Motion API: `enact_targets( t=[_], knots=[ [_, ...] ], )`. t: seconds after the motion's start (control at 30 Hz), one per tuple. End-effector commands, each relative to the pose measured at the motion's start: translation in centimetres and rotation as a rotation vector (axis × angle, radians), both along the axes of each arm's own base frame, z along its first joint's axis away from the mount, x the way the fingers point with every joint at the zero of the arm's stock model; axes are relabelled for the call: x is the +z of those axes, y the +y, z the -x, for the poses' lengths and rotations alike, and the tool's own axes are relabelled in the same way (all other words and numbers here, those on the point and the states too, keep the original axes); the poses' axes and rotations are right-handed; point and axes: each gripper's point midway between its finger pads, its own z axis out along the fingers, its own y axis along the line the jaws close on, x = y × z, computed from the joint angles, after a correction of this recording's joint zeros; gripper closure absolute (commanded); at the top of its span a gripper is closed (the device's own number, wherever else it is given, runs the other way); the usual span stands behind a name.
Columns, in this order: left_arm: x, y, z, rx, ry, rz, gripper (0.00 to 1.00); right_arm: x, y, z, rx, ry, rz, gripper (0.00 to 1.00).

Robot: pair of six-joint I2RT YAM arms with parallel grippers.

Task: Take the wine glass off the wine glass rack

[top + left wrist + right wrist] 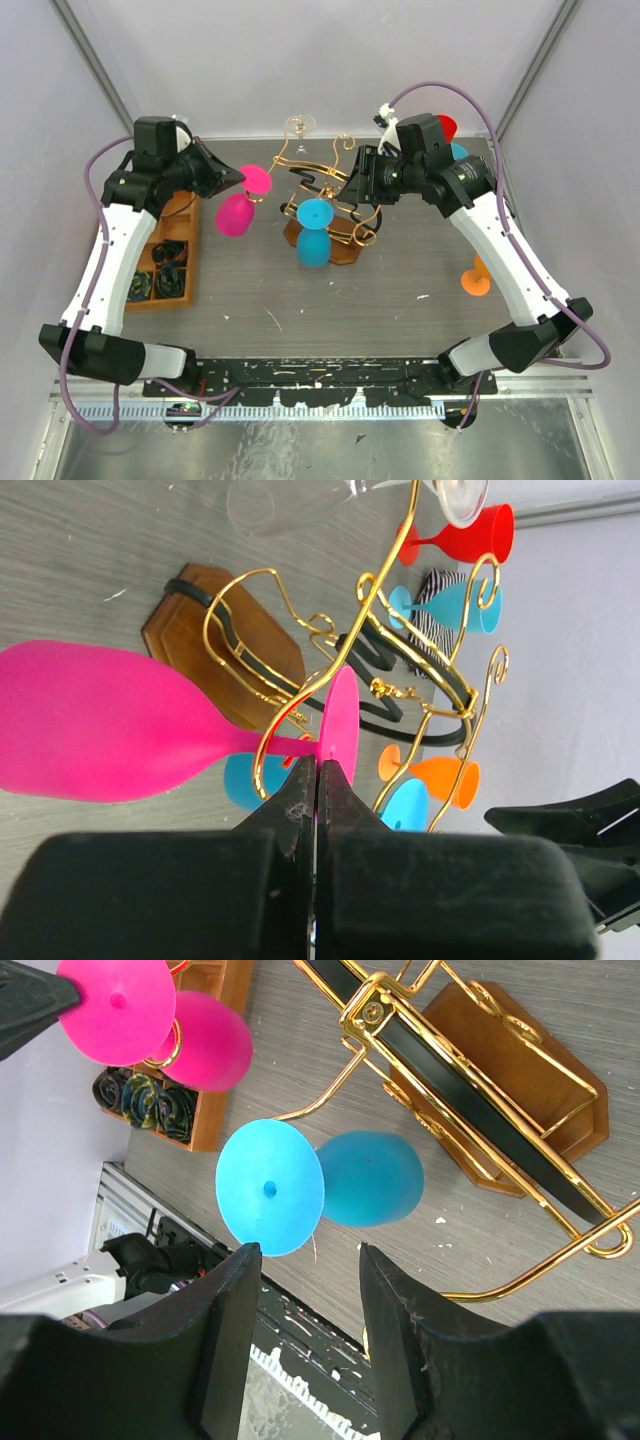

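Note:
The wine glass rack (335,190) of gold wire stands on a brown wooden base (345,250) at mid table. A pink wine glass (235,214) hangs tilted at its left arm. Its stem lies inside the gold scroll loop (262,752). My left gripper (242,178) is shut on the rim of the pink foot (340,725). A blue wine glass (313,235) hangs at the rack's front. My right gripper (353,178) is open and empty against the rack's right side. Its fingers (235,1295) frame the blue foot (270,1188) from a distance.
An orange compartment tray (172,262) with dark items sits at the left. A clear glass (298,125) hangs at the rack's back. A red glass (447,127) and a blue one (459,152) stand back right. An orange glass (477,280) stands at the right.

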Motion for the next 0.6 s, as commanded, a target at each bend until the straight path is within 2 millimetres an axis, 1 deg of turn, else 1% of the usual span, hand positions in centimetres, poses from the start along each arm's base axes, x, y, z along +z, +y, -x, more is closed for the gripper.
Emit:
enact_targets(
  t=[0.0, 0.1, 0.2, 0.27, 0.33, 0.4, 0.53, 0.57],
  knots=[
    [2.1, 0.1, -2.1, 0.027, -0.084, 0.0, 1.0, 2.4, -0.4, 0.2, -0.001, -0.089, -0.032, 0.5],
    [1.9, -1.4, -2.8, -0.01, -0.081, 0.05, 1.0, 2.4, -0.4, 0.0, -0.003, -0.092, -0.029, 0.5],
    [1.5, -4.1, -2.9, -0.08, -0.07, 0.111, 1.0, 2.4, -0.4, -0.1, -0.005, -0.092, -0.028, 0.5],
    [1.2, -6.0, -2.3, -0.143, -0.054, 0.153, 1.0, 2.5, -0.5, -0.2, -0.008, -0.094, -0.028, 0.5],
    [1.1, -7.0, -1.3, -0.189, -0.038, 0.184, 1.0, 2.5, -0.6, -0.2, -0.01, -0.096, -0.026, 0.5],
    [1.2, -7.2, -0.1, -0.204, -0.04, 0.212, 1.0, 2.5, -0.7, -0.2, -0.015, -0.099, -0.022, 0.5],
    [0.8, -6.1, 2.9, -0.202, -0.029, 0.21, 1.0, 2.5, -0.9, -0.3, -0.02, -0.1, -0.019, 0.5],
    [1.6, -5.8, 4.1, -0.211, -0.047, 0.215, 1.0, 2.4, -1.0, -0.3, -0.02, -0.099, -0.017, 0.5]
  ],
)
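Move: The closed left fingers already hold the pink wine glass by the edge of its foot. The rack's left hook is round the stem, some 3 cm to their right, 4 cm back and 3 cm below. The blue wine glass hangs about 17 cm right and 8 cm back, the clear wine glass 13 cm right and 12 cm ahead, both roughly 9 cm below. From the right hand that hook is around 22 cm left, 2 cm back and 2 cm lower. Still pinching the pink glass by its foot, the left hand eases forward about 2 cm, then swings right across the rack's left hook by some 6 cm, towards the blue glass, coming back about 3 cm and sinking 2 cm as it goes. The wrist turns clockwise and its left side dips, each about 10 degrees; the fingers stay shut. ##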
